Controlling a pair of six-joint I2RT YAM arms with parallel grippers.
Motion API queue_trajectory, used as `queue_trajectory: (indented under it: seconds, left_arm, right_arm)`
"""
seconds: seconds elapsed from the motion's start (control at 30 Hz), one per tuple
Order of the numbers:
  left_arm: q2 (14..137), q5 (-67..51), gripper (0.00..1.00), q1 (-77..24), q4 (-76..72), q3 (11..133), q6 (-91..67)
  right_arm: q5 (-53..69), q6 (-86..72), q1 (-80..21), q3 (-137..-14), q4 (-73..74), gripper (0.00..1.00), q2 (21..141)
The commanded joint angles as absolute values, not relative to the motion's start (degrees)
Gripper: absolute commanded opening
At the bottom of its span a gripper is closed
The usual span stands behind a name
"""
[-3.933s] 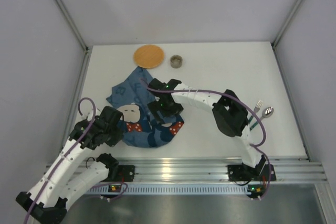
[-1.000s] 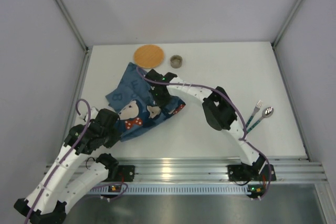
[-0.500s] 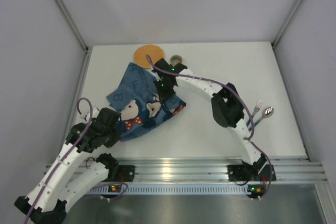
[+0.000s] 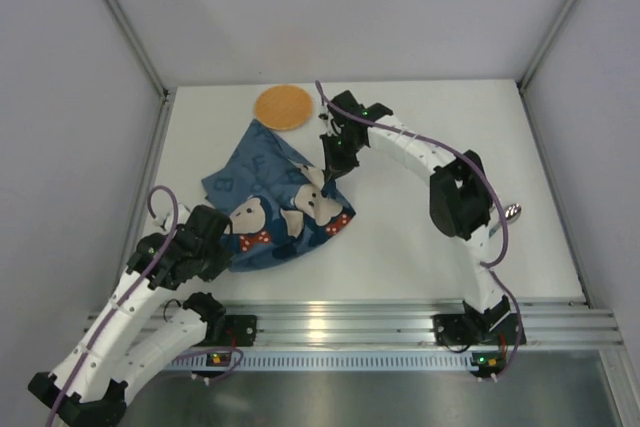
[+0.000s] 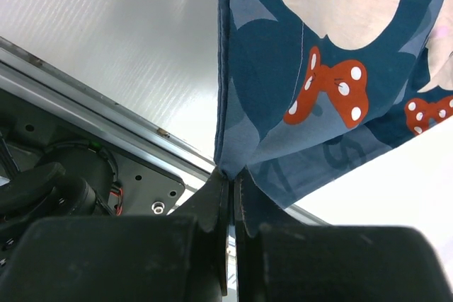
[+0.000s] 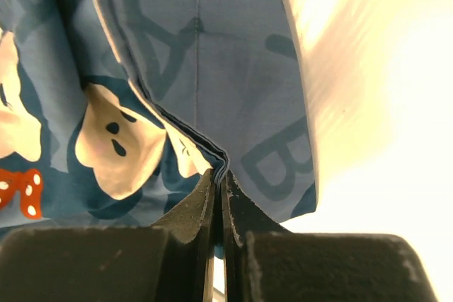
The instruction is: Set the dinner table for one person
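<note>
The dark blue bear-print cloth mat (image 4: pixel 262 187) lies rumpled on the left part of the white dinner table (image 4: pixel 420 257). My left gripper (image 4: pixel 222 245) is shut on the mat's near-left corner; in the left wrist view the corner (image 5: pixel 228 167) is pinched between the closed jaws (image 5: pixel 231 183). My right gripper (image 4: pixel 329 164) is shut on a folded edge at the mat's far right side. The right wrist view shows that fold (image 6: pixel 221 164) clamped at the fingertips (image 6: pixel 218 178), with bear faces (image 6: pixel 113 150) to the left.
A round wooden coaster (image 4: pixel 284 107) sits at the far edge, just beyond the mat. A spoon (image 4: pixel 512 212) peeks out from behind the right arm's elbow (image 4: pixel 458 202) at the right. Aluminium rails (image 4: pixel 330 322) run along the near edge.
My right gripper has closed on the mat's edge and moved toward the table's far side, drawing that side of the mat out. It now hides the small metal cup. The left gripper has stayed put.
</note>
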State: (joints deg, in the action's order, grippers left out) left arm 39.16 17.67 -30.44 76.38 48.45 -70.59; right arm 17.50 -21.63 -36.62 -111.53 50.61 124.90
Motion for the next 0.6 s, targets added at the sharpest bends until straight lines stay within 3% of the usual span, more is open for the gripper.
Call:
queue_trajectory:
  seconds: [0.0,0.17,0.33,0.47,0.57]
  left_arm:
    - [39.9,18.3,0.0,-30.6,80.3,47.2,-70.4]
    - [47.1,18.0,0.0,-30.6,72.6,47.9,-64.6]
    - [54.7,20.7,0.0,-30.6,69.0,50.3,-59.6]
    - [59.1,21.6,0.0,-30.4,65.7,50.9,-57.0]
    - [61.3,22.1,0.0,-30.3,65.2,50.7,-56.5]
  right_arm:
    - [20.7,-20.6,-35.6,-109.7,49.7,0.0,121.3]
    - [18.9,-23.3,-29.3,-103.6,49.1,0.0,115.6]
    - [16.2,-28.3,-16.4,-75.0,41.6,0.0,94.2]
    - [14.3,-25.6,-8.1,-64.2,44.6,0.0,79.4]
    - [11.5,-26.7,-7.6,-57.8,47.1,0.0,74.1]
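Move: The right hand already pinches the cloth's edge about 8 cm above the table. The fork, towards which that edge is taken, lies some 36 cm to its right and 13 cm back; the spoon is about 3 cm beyond the fork to the right and 3 cm nearer the base, while the cup stands some 22 cm straight ahead of the hand. From the left hand, holding the cloth's near-left corner, the fork is roughly 55 cm right, 10 cm ahead and 12 cm down. The cloth's pinched edge is drawn out to the right towards the fork: the right hand keeps its grip, dips slightly, then sweeps about 25 cm right, with a little back and a late rise, turning some 35 degrees clockwise. The left hand, still pinching its corner, sinks and goes forward about 4 cm each, tilting a little. ##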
